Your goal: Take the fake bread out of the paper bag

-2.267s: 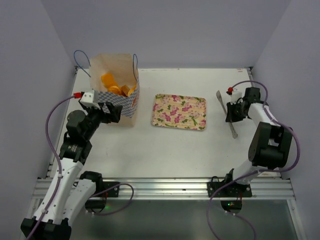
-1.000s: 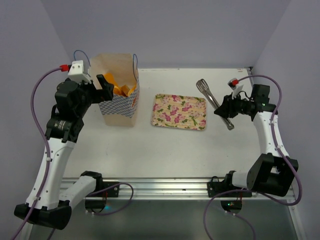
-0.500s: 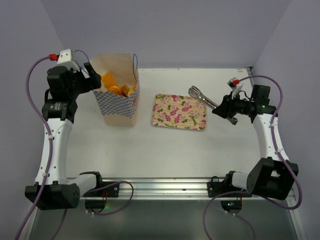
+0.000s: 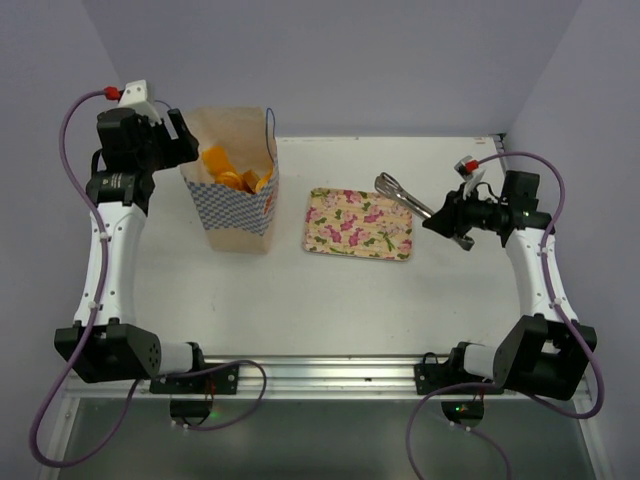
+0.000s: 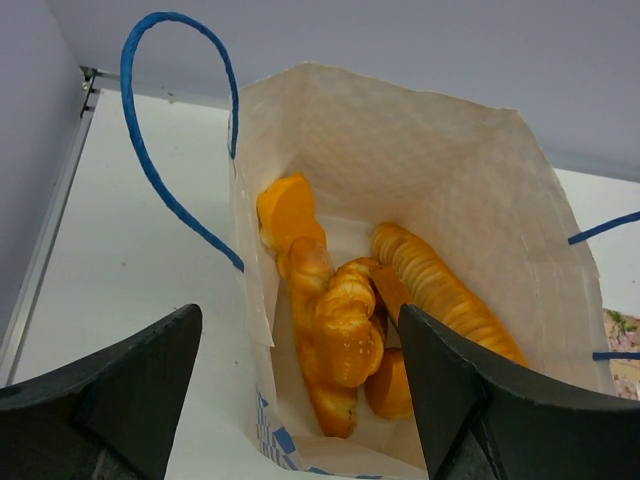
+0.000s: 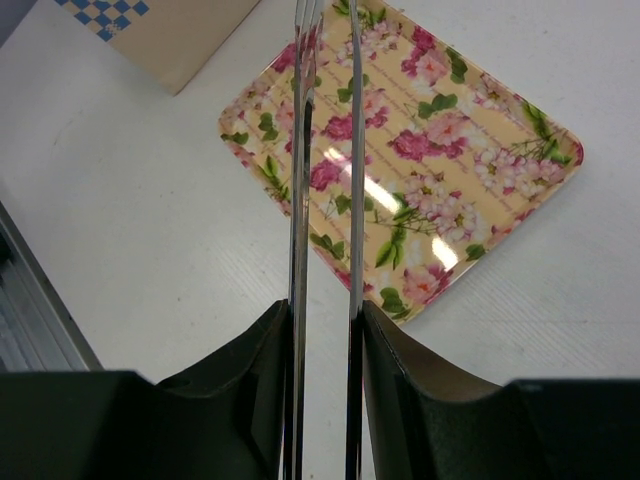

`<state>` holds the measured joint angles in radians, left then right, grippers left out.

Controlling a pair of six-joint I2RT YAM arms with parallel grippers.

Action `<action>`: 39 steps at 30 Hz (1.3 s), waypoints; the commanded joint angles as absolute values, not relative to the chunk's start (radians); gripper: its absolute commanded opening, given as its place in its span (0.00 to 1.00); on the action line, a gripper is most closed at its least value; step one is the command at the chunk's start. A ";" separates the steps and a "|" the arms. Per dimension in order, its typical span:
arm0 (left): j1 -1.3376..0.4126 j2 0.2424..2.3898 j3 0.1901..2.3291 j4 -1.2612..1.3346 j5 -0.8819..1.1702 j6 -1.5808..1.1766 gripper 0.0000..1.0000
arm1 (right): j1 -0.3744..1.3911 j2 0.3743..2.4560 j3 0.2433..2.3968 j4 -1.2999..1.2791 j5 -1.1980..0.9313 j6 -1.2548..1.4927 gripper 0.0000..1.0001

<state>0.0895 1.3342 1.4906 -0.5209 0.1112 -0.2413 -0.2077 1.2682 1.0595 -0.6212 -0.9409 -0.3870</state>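
The paper bag (image 4: 240,215) stands open at the back left, tan with blue-checked sides and blue cord handles. Inside lies the fake bread (image 5: 340,320), glossy orange braided loaves and a long ridged stick, also seen from above (image 4: 235,178). My left gripper (image 4: 172,140) hovers open over the bag's left rim; in the left wrist view it (image 5: 297,318) straddles that paper wall (image 5: 430,170) without touching it. My right gripper (image 4: 450,218) is part open on metal tongs (image 4: 400,195), whose two blades (image 6: 299,200) run between its jaws (image 6: 325,315) and point at the tray.
A floral-patterned rectangular tray (image 4: 360,223) lies flat mid-table, right of the bag; its corner sits under the tong tips (image 6: 480,170). White walls close in the left, back and right sides. A metal rail runs along the near edge.
My left arm has risen and swung back-left, from beside the bag to above its left rim, its jaws narrowing slightly. The right arm has turned the tongs toward the tray, then held still.
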 commanded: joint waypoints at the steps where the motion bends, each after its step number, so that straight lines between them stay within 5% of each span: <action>1: 0.109 1.348 1.528 -0.540 0.110 -0.215 0.83 | -0.204 1.250 1.063 -0.604 -1.003 -0.403 0.36; 24: 0.175 1.482 1.456 -0.486 0.318 -0.258 0.54 | -0.189 1.256 1.081 -0.647 -1.043 -0.439 0.35; 35: 0.175 1.463 1.448 -0.431 0.376 -0.199 0.01 | -0.158 1.241 1.235 -0.932 -1.054 -0.664 0.34; 39: 0.173 1.456 1.485 -0.399 0.379 -0.198 0.00 | -0.138 1.252 1.330 -0.992 -1.052 -0.666 0.34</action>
<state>0.1680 1.4830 1.4322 -0.4789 0.3408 -0.2203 -0.1532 1.2682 1.2434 -0.9226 -1.0130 -0.6147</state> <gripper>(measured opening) 0.008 0.348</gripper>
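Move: The paper bag's left rim lies below the empty left hand, about 8 cm down and 3 cm ahead, with no real sideways offset. Its blue left handle loops some 6 cm ahead and 3 cm left, near hand height; the breads lie in the bag roughly 4 cm ahead, 9 cm right and 24 cm down. From the right hand, already holding the tongs, the breads are some 13 cm ahead, 39 cm left and 11 cm down; the flowered tray is about 3 cm ahead, 16 cm left and 18 cm below. Down about 7 cm and slightly forward goes the left hand onto the bag's left rim, swaying a little left and back, the fingers tipping some 10 degrees lower and closing from nearly wide open to shut, pinching the paper wall near the handle's root. The right hand keeps the tongs, easing back and left, then rises about 4 cm, turning slightly counter-clockwise. ##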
